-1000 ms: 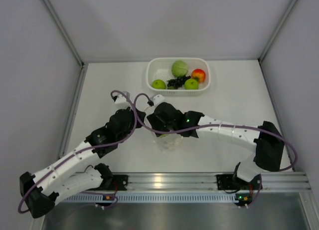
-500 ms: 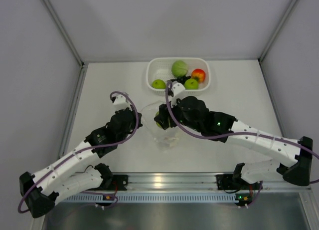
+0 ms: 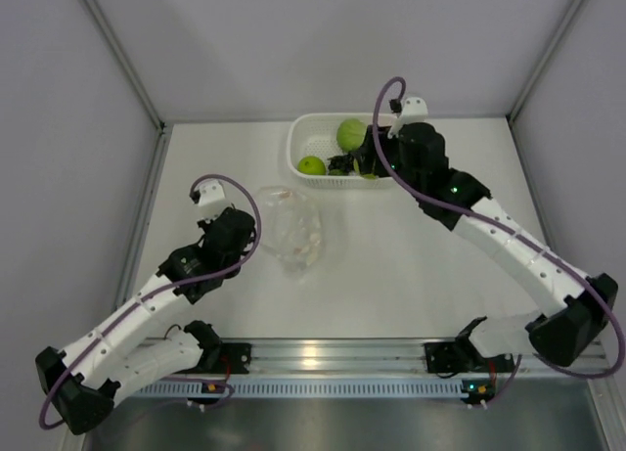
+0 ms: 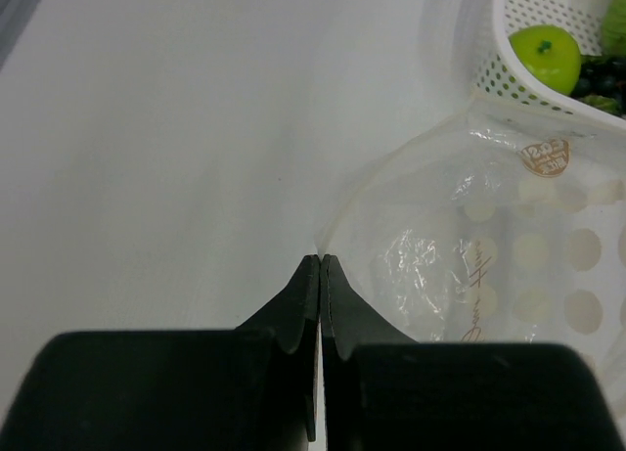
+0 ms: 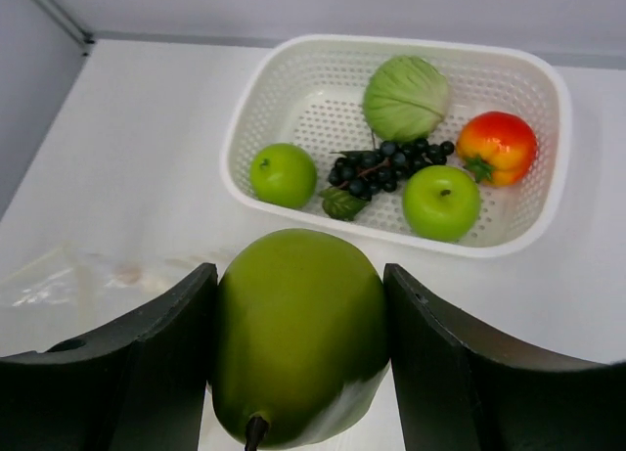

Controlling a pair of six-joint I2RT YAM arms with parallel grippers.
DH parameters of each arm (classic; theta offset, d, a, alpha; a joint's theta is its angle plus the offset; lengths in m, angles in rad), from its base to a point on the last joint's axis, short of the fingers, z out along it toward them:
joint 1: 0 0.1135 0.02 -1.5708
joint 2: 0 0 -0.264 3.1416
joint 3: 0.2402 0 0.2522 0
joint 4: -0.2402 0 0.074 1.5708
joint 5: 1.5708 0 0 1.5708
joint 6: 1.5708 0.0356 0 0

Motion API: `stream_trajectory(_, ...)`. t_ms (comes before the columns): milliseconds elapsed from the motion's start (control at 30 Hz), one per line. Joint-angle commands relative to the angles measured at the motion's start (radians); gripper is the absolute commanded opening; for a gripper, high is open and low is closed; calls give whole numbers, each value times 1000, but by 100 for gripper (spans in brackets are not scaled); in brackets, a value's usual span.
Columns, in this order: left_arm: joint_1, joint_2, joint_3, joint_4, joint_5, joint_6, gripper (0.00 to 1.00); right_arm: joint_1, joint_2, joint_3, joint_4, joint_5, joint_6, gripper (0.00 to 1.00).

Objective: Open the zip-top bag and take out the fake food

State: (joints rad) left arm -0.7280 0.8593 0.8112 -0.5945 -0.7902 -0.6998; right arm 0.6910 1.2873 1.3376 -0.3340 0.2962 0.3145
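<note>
The zip-top bag (image 3: 296, 232) lies crumpled and clear on the table's middle left; it also shows in the left wrist view (image 4: 469, 246). My left gripper (image 4: 320, 260) is shut, its tips pinching the bag's near edge. My right gripper (image 5: 300, 275) is shut on a green pear (image 5: 298, 334) and hovers by the near rim of the white basket (image 5: 391, 42). In the basket lie two green apples (image 5: 284, 174), a pale green ball (image 5: 406, 97), a dark grape bunch (image 5: 381, 165) and a red-yellow bell pepper. From above, the right gripper (image 3: 373, 167) hides part of the basket.
The white perforated basket (image 3: 298, 128) stands at the back centre, against the rear wall. Grey walls close the table on the left, right and back. A metal rail (image 3: 323, 355) carrying both arm bases runs along the near edge.
My right gripper came out of the bag with the pear and swung back to the basket. My left gripper drew the bag to the left.
</note>
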Motion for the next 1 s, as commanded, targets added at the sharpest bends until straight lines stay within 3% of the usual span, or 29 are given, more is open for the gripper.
stream_trajectory(0, 38, -8, 69, -45, -75, 45, 0, -79, 131, 98, 16, -14, -23, 24)
stream_trajectory(233, 136, 23, 155, -70, -90, 105, 0, -146, 507, 316, 93, -23, -87, 25)
stream_trajectory(433, 153, 69, 233, -79, -86, 160, 0, -145, 798, 563, 136, -49, -135, 27)
stream_trajectory(600, 154, 145, 338, -123, -63, 258, 0, -146, 1001, 779, 175, -43, -207, 39)
stream_trajectory(633, 154, 159, 351, -126, -52, 270, 0, -148, 1064, 822, 152, -40, -213, 42)
stream_trajectory(700, 154, 207, 373, -136, -46, 298, 0, -148, 1101, 909, 119, -39, -222, 87)
stream_trajectory(733, 154, 225, 376, -142, -50, 307, 0, -148, 1100, 913, 124, -32, -224, 99)
stream_trajectory(967, 156, 339, 364, -140, -119, 301, 0, -146, 894, 781, 141, 12, -281, 99)
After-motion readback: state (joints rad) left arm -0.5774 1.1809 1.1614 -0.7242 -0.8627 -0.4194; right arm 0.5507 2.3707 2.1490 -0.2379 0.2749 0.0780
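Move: The pear, already between the right fingers, is bound for the basket's empty far-left corner, about 27 cm ahead of that hand, 13 cm left and 26 cm below. At about that same depth, the left green apple is 19 cm ahead and 11 cm left, the grapes 20 and 2 cm, the cabbage 30 cm straight ahead. The left hand pinches the emptied bag's edge; the bag's middle lies roughly 10 cm right, 2 cm ahead and 8 cm below. The pear is carried by the right hand about 25 cm forward and 19 cm down, veering some 8 cm left, over the basket's left part, where the fingers spread wide late on and let it go; the hand then starts to rise. Meanwhile the left hand keeps its pinch on the bag and draws it left and up, then goes forward, sinking about 3 cm at the end. ##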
